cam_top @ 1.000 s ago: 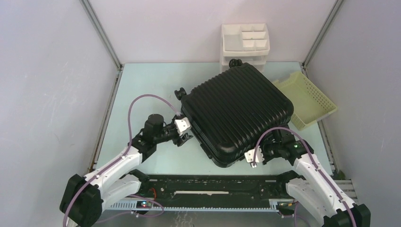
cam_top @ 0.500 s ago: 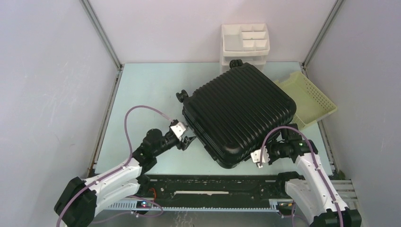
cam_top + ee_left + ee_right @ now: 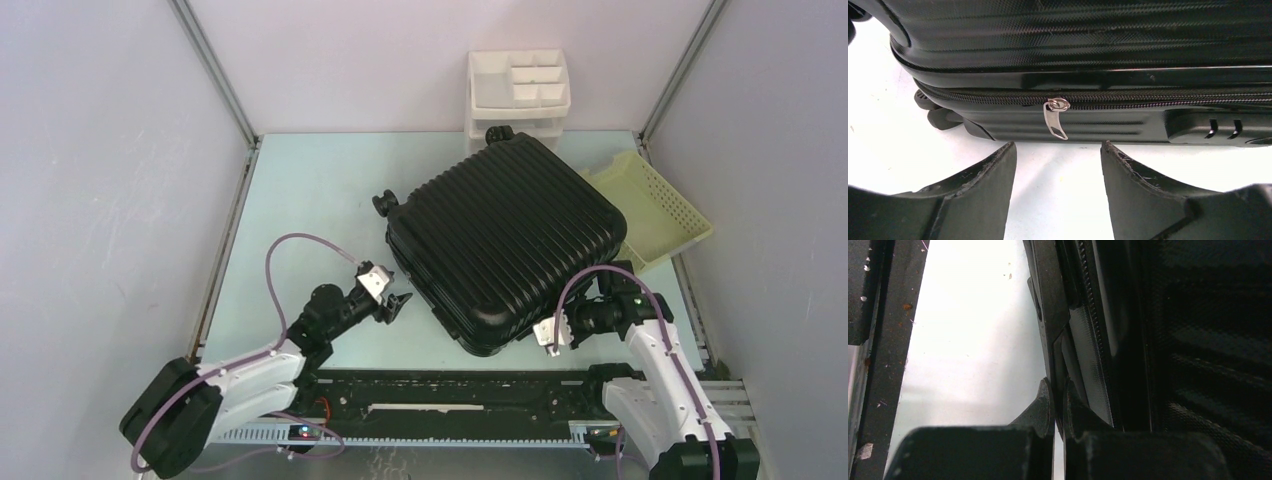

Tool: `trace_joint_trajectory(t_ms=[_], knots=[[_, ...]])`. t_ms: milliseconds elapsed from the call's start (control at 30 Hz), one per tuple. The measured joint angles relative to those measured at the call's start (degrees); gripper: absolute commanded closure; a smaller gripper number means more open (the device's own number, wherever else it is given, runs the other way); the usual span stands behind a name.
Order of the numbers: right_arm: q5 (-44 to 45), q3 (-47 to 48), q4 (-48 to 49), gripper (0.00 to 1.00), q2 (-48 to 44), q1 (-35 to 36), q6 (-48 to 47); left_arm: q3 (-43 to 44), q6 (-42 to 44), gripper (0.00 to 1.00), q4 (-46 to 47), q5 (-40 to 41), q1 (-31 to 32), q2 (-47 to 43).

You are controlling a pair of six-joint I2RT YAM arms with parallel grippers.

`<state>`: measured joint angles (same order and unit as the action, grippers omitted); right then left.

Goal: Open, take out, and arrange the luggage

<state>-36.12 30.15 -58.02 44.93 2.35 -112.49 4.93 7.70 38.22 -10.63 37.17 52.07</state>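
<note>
The luggage [image 3: 505, 235], a black ribbed hard-shell case, lies shut and flat, turned diagonally on the table. My left gripper [image 3: 392, 303] is open at its left side, low over the table. In the left wrist view a silver zipper pull [image 3: 1057, 119] hangs from the closed zipper just beyond the left gripper [image 3: 1058, 145], untouched. My right gripper [image 3: 548, 335] is at the luggage's near corner. In the right wrist view the right gripper [image 3: 1058, 382] is shut, with a thin black tab from the luggage's [image 3: 1168, 340] seam pinched between its tips.
A white drawer organizer [image 3: 518, 92] stands behind the luggage at the back wall. A pale yellow perforated basket [image 3: 660, 210] lies tilted at the right, touching the case. Small wheels [image 3: 383, 203] stick out at the luggage's left end. A black rail [image 3: 450, 385] runs along the near edge.
My left gripper has moved down a little, beside the luggage's side. The right gripper has shifted a little right, and the luggage's near corner has moved with it.
</note>
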Motion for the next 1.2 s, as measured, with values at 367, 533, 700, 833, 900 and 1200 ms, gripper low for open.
trace_joint_trajectory(t_ms=[367,533,700,833,900,1200], knots=[[-0.7,0.3,-1.8,1.0,0.6,-2.3,-2.2,3.2,1.7,0.46,6.6,-0.2,0.0,12.7],[-0.9,0.3,-2.0,1.0,1.0,-2.4,-2.7,5.2,1.7,0.57,8.9,-1.3,0.0,16.1],[-1.0,0.3,-2.3,1.0,1.1,-2.7,-2.8,5.2,0.6,0.86,10.0,-2.4,-0.1,16.9],[-1.0,0.6,-2.4,1.0,1.6,-2.7,-2.8,5.2,-0.5,1.0,10.7,-2.9,-0.1,16.9],[-0.9,0.7,-2.6,1.0,1.7,-2.8,-2.8,5.2,-0.9,1.0,11.0,-2.7,-0.2,16.9],[-0.9,0.7,-2.6,1.0,1.8,-2.9,-2.8,4.9,-4.3,1.0,9.2,-1.9,-1.9,14.9]])
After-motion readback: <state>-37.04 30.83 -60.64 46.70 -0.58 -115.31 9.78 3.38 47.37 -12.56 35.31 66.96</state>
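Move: The suitcase's zipper pull is just off the left fingertips, some 3 cm ahead, 3 cm to the right and about 1 cm lower. The black latch panel on the same side sits roughly 5 cm back and 8 cm right of the left hand. The nearer corner wheel is about 16 cm ahead and 4 cm left, slightly higher. From the right hand, the pull lies about 9 cm ahead and 21 cm left, a little above it. The left hand dips not quite 2 cm, then comes up about 1 cm as it reaches some 3 cm forward and right to the zipper pull on the suitcase's side, where its fingers close from about two-thirds open and pinch the metal tab. With the tab held, it eases about 1 cm left and slightly forward along the zipper towards the wheel corner, while the right hand stays nearly in place with its fingers still shut on the handle strip on the suitcase's near side. ##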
